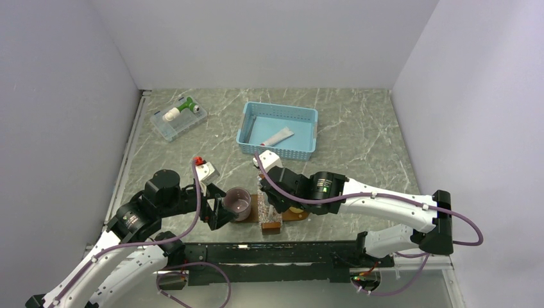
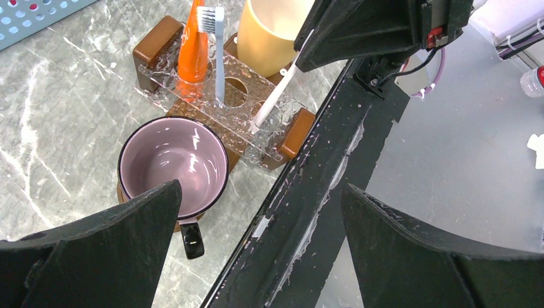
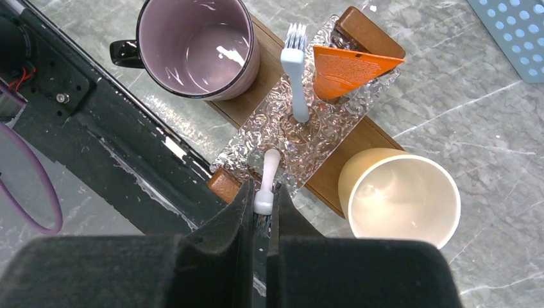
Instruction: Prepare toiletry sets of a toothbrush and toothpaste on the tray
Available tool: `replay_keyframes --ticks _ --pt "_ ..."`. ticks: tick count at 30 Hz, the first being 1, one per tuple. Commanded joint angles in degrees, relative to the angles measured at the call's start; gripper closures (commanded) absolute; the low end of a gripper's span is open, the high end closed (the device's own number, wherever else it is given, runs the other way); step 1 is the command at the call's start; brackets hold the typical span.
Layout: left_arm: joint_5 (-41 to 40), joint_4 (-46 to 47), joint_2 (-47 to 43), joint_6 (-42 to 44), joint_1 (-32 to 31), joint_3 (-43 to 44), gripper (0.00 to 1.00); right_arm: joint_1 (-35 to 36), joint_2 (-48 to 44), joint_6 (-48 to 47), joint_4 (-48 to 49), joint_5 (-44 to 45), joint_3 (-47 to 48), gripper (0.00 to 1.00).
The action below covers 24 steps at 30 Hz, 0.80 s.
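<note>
A clear bumpy holder with brown end blocks stands on the dark-brown tray. One whitish toothbrush stands bristles-up in a hole, beside the orange toothpaste tube in the end slot. My right gripper is shut on the head of a second toothbrush, whose handle dips into a hole near the holder's other end. That brush leans in the left wrist view. My left gripper hangs open and empty over the table's near edge, beside the purple mug.
A pale yellow cup stands on the tray to the right of the holder. A light-blue basket holding a white tube sits further back, with a clear box at the back left. A black rail runs along the near edge.
</note>
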Motion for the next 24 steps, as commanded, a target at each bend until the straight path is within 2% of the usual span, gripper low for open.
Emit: replay_keyframes --ticks 1,5,11,14,24 --pt "-0.1 1.4 0.2 -0.2 0.2 1.9 0.01 0.3 0.3 0.0 0.0 -0.2 0.8 1.00" --pt "0.0 1.5 0.2 -0.2 0.2 1.9 0.01 0.4 0.3 0.2 0.1 0.3 0.8 1.00" --pt "0.1 1.5 0.3 -0.2 0.2 1.9 0.01 0.4 0.2 0.6 -0.3 1.1 1.0 0.79" --pt "0.1 1.4 0.2 -0.2 0.2 1.9 0.01 0.3 0.0 0.9 -0.2 1.6 1.1 0.73" --pt "0.3 1.5 0.4 -0.3 0.2 1.9 0.01 0.4 -0.7 1.5 0.1 3.2 1.6 0.68"
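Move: The right hand grips the upper end of the white-pink toothbrush, whose foot already stands in the holder's near hole, about 9 cm below and 2 cm left. From this hand, the blue toothbrush stands some 5 cm ahead and 3 cm left, the orange toothpaste 9 cm ahead and 2 cm left, the yellow mug 3 cm ahead and 8 cm right. From the left hand, the near hole lies roughly 13 cm right, about level fore and aft, 11 cm lower. Keep the right gripper where it is above the holder's near end, wrist still and fingers slanting down, forward and left. After a brief hold, open the fingers about a quarter of their range to end the pinch on the white-pink toothbrush, leaving a finger on each side of its upper end; don't lift away yet. ##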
